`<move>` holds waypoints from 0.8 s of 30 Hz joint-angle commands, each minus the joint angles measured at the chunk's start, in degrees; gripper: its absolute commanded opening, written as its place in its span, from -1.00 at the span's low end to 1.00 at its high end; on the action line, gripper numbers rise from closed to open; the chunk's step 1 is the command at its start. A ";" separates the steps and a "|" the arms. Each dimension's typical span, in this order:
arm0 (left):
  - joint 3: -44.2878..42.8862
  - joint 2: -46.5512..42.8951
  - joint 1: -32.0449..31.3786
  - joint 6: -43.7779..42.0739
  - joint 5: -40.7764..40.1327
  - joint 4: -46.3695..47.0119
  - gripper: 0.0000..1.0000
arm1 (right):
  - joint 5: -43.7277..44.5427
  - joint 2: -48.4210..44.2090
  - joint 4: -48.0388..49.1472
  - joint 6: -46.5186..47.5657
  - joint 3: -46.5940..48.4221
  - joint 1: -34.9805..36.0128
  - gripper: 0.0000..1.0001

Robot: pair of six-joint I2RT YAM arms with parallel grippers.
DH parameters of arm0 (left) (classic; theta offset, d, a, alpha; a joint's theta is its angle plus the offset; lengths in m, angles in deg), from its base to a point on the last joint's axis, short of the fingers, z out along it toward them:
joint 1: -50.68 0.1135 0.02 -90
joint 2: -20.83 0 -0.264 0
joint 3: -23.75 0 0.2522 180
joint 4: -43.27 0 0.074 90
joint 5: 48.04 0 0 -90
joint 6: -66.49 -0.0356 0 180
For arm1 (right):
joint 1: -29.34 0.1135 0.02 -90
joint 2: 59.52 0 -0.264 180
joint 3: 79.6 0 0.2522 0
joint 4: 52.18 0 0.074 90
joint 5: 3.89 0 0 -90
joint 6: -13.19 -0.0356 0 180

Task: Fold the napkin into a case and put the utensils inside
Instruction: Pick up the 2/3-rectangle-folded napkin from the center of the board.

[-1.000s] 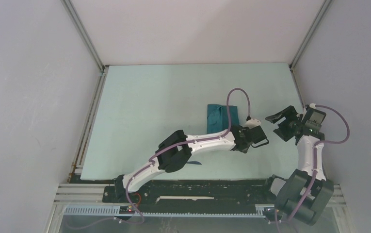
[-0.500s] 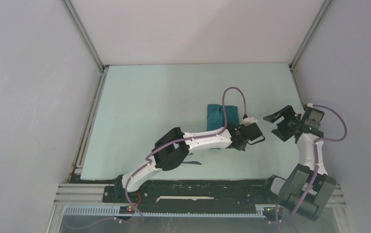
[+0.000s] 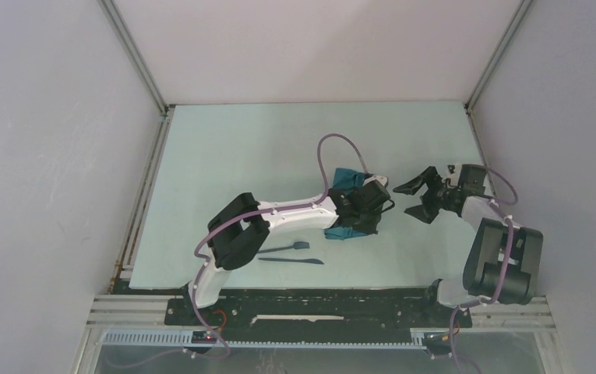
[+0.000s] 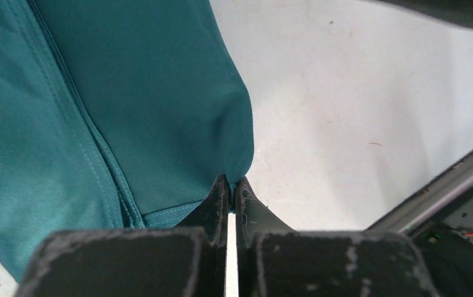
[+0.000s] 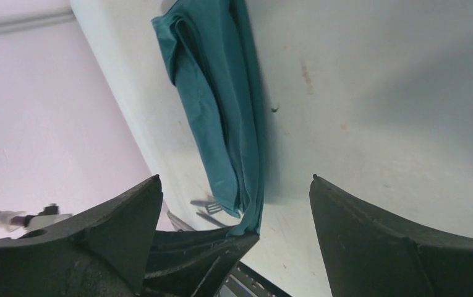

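Observation:
The napkin (image 3: pixel 347 176) lies folded into a narrow teal case on the table, and my left arm covers most of it in the top view. My left gripper (image 3: pixel 359 224) is shut on the strip's near right corner. In the left wrist view the left gripper's (image 4: pixel 233 184) jaws pinch the napkin's (image 4: pixel 128 93) edge. My right gripper (image 3: pixel 414 199) hovers open just right of the strip with nothing between its fingers. In its own view the right gripper (image 5: pixel 234 179) faces the napkin (image 5: pixel 221 111). The utensils, a fork (image 3: pixel 287 248) and a knife (image 3: pixel 292 261), lie in front of the strip.
The left arm's cable (image 3: pixel 332 152) loops over the strip. Metal rails (image 3: pixel 142 195) run along the table's left side, and a black base bar (image 3: pixel 318 300) lines the near edge. White walls enclose the table.
My left gripper stayed at the napkin's near end and shut on its corner. The right gripper swung left toward the strip and opened wider.

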 commanded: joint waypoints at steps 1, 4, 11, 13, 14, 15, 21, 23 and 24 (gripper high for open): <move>2.01 -5.97 0.51 2.01 3.98 5.77 -1.00 | -3.60 2.83 7.18 -3.61 -0.22 5.74 0.92; 3.05 -7.18 0.84 2.00 4.52 5.95 -1.00 | -3.97 5.53 11.63 -6.26 -1.33 8.27 0.93; 6.10 -9.72 1.42 1.80 4.63 7.11 -1.00 | -3.64 12.63 17.36 -6.93 -1.91 9.93 0.88; 6.78 -10.19 1.59 1.90 4.83 7.68 -1.00 | -4.03 14.58 19.27 -7.31 -2.26 9.91 0.79; 6.81 -10.23 1.60 1.95 5.08 7.78 -1.00 | -4.56 15.58 20.80 -7.82 -2.47 9.93 0.73; 6.87 -10.23 1.67 1.99 5.28 7.80 -1.00 | -5.45 16.49 22.88 -8.75 -2.87 9.93 0.65; 6.78 -10.35 1.78 1.91 5.34 8.18 -1.00 | -6.26 20.40 30.49 -12.37 -3.34 10.17 0.39; 6.65 -10.35 1.78 1.91 5.34 8.20 -1.00 | -6.37 21.10 32.51 -13.23 -3.34 10.28 0.32; 6.59 -10.28 1.78 1.86 5.34 8.20 -1.00 | -6.39 21.37 33.09 -13.48 -3.34 10.27 0.27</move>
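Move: The left hand already pinches the napkin's near right corner; the napkin's middle is about 8 cm ahead, 3 cm left and 3 cm below it. From the open right hand the napkin's middle lies some 14 cm left, 1 cm back and 6 cm down, its right edge about 7 cm left and 2 cm ahead, 5 cm down. The fork is roughly 23 cm left of the left hand and 4 cm back, the knife 21 cm left, 8 cm back, both 4 cm lower. Right hand goes 6 cm left, then 5 cm down, fingers narrowing around napkin's edge; left raises pinched corner 3 cm. ##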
